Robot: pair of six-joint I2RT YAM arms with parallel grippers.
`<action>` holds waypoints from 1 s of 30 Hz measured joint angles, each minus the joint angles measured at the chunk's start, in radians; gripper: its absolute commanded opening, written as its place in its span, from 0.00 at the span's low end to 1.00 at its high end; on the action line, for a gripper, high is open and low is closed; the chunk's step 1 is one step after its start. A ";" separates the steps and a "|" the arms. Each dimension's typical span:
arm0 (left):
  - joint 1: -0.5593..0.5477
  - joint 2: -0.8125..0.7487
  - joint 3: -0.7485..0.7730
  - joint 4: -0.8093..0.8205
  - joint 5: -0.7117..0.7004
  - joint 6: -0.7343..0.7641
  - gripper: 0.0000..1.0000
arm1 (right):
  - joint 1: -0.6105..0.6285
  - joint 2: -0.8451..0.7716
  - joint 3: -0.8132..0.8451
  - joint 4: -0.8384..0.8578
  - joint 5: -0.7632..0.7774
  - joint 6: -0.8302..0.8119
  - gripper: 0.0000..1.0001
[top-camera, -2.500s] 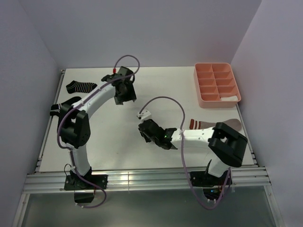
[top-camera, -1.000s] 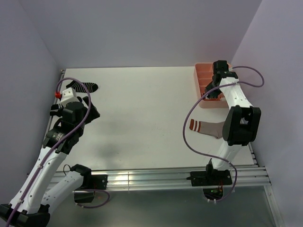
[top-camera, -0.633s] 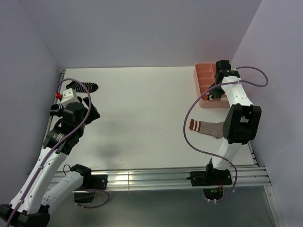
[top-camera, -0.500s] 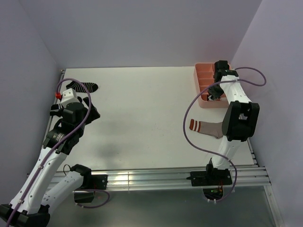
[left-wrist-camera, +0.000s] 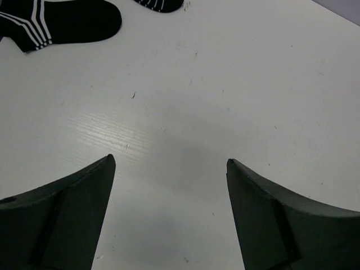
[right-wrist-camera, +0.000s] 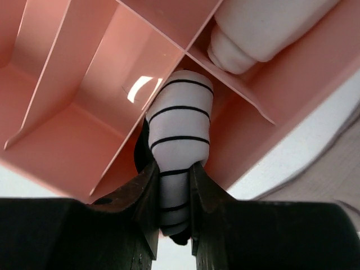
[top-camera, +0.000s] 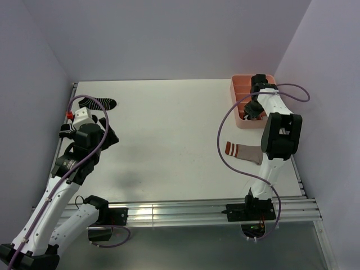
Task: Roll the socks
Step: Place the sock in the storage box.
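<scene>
My right gripper (right-wrist-camera: 173,185) is shut on a rolled white sock with thin black stripes (right-wrist-camera: 180,135), whose end pokes into a compartment of the pink tray (right-wrist-camera: 67,129). A rolled plain white sock (right-wrist-camera: 264,28) lies in the neighbouring compartment. From above, the right gripper (top-camera: 251,111) hangs over the tray's (top-camera: 241,89) near left part. A taupe sock with a red-white cuff (top-camera: 245,152) lies flat on the table. My left gripper (left-wrist-camera: 169,169) stands open over bare table. A black white-striped sock (left-wrist-camera: 62,22) lies beyond it, and a second one (left-wrist-camera: 160,4) shows at the top edge.
The tray has several pink compartments (right-wrist-camera: 45,62) with thin dividers. In the top view one black striped sock (top-camera: 100,103) lies at the far left, beyond the left gripper (top-camera: 108,136). Walls close in the table at the left, back and right.
Both arms have left the table's middle: the left one drew back to the left side, the right one went to the tray. In the last second the right gripper shifted slightly over the tray.
</scene>
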 measured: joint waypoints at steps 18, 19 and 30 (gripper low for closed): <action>0.000 0.000 0.000 -0.002 0.000 0.000 0.85 | 0.000 0.020 0.006 0.023 -0.034 0.066 0.54; 0.000 0.000 0.000 -0.002 0.000 0.000 0.85 | 0.000 0.020 0.006 0.023 -0.033 0.067 0.55; 0.000 0.000 0.000 -0.002 0.000 0.000 0.85 | 0.000 0.011 0.013 0.013 -0.031 0.068 0.59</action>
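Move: Right under the right hand, which pinches the left end of the rolled striped sock, is the storage box's near-left compartment, its middle about 3 cm right, 1 cm ahead and 3 cm down. The rolled white sock sits some 12 cm right, level fore and aft; an empty compartment is about 8 cm ahead and 3 cm right; the brown sock lies roughly 15 cm back, 1 cm right. From the left hand that near-left compartment is about 19 cm ahead, 65 cm right, 18 cm below. Easing down just under 1 cm, with a slight forward and left drift, the right hand sets the held end of the striped sock into the near-left compartment and pauses there with the grip kept. The fingers then open to a bit over half and let go of the sock; while opening, the hand creeps forward and rises back by nearly 1 cm, tilting about 5 degrees. ##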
